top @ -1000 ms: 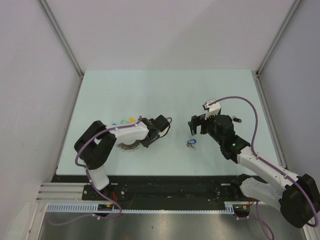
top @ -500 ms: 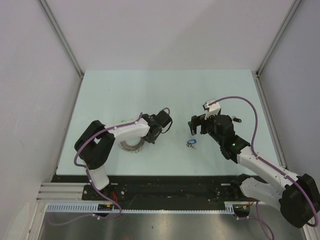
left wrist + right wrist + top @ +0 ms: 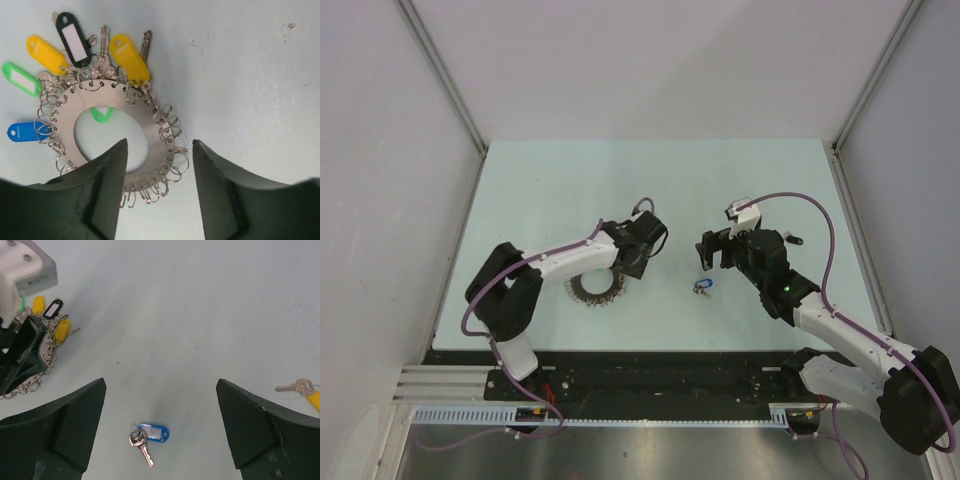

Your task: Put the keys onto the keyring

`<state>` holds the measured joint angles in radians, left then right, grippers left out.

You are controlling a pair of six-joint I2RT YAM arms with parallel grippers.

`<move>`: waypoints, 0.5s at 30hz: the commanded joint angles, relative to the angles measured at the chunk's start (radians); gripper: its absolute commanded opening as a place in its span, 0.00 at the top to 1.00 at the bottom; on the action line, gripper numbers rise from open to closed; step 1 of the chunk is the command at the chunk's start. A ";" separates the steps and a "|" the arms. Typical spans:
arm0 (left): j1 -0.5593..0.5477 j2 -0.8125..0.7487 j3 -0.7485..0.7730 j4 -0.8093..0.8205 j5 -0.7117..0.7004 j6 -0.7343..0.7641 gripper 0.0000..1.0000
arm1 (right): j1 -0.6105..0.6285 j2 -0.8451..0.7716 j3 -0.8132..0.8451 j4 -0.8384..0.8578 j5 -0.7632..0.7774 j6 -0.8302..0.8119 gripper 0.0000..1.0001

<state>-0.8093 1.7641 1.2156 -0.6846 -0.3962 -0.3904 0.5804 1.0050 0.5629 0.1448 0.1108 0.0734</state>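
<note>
The keyring (image 3: 150, 127) is a flat grey disc rimmed with small wire loops, lying on the table (image 3: 595, 290). Keys with black (image 3: 72, 37), yellow (image 3: 129, 57), green (image 3: 20, 77) and blue (image 3: 22, 131) tags fan out from its far side. My left gripper (image 3: 159, 145) hangs open above the ring's right rim (image 3: 623, 268), with nothing pinched. A loose key on a blue tag (image 3: 150, 432) lies on the table (image 3: 702, 288). My right gripper (image 3: 160, 381) stands wide open just above and behind that key (image 3: 710, 262), holding nothing.
Another loose key (image 3: 297, 386) with a yellow tag (image 3: 315, 400) lies at the right edge of the right wrist view. That view also shows the left gripper (image 3: 25, 355) at far left. Aluminium posts and pale walls enclose the table (image 3: 650, 180).
The left arm has swung to the right, and the keyring has shifted right along with it. Its coloured tags are now hidden under the arm in the top view. The right arm has not moved.
</note>
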 commanded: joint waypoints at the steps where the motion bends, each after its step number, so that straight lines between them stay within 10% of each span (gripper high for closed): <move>1: -0.007 -0.139 -0.042 0.065 -0.021 0.066 0.39 | 0.004 -0.011 0.000 0.038 -0.003 -0.017 0.02; 15: 0.038 -0.100 -0.074 0.066 0.088 0.252 0.69 | 0.007 0.001 0.002 0.044 -0.019 -0.023 0.02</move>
<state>-0.8024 1.6493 1.1530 -0.6521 -0.3489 -0.1997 0.5816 1.0050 0.5629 0.1474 0.0982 0.0711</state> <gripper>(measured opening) 0.334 0.980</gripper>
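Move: The keyring lies under the left hand and to its left: its middle is about 5 cm left, 1 cm ahead and 4 cm below. On its far side the nearer yellow key tag sits some 7 cm ahead, nearly straight out, and the black tag about 9 cm ahead and 4 cm left. The loose blue-tagged key is roughly 14 cm to the right and 1 cm back. From the idle right hand, the keyring is some 23 cm left, 3 cm back and 16 cm down. Lift the already freed left gripper about 3 cm straight up from over the keyring's right rim, then let it sink back roughly 1 cm. Meanwhile turn it some 10 degrees clockwise and narrow the fingers from a bit over half open to about a third, empty, staying above the keyring. ##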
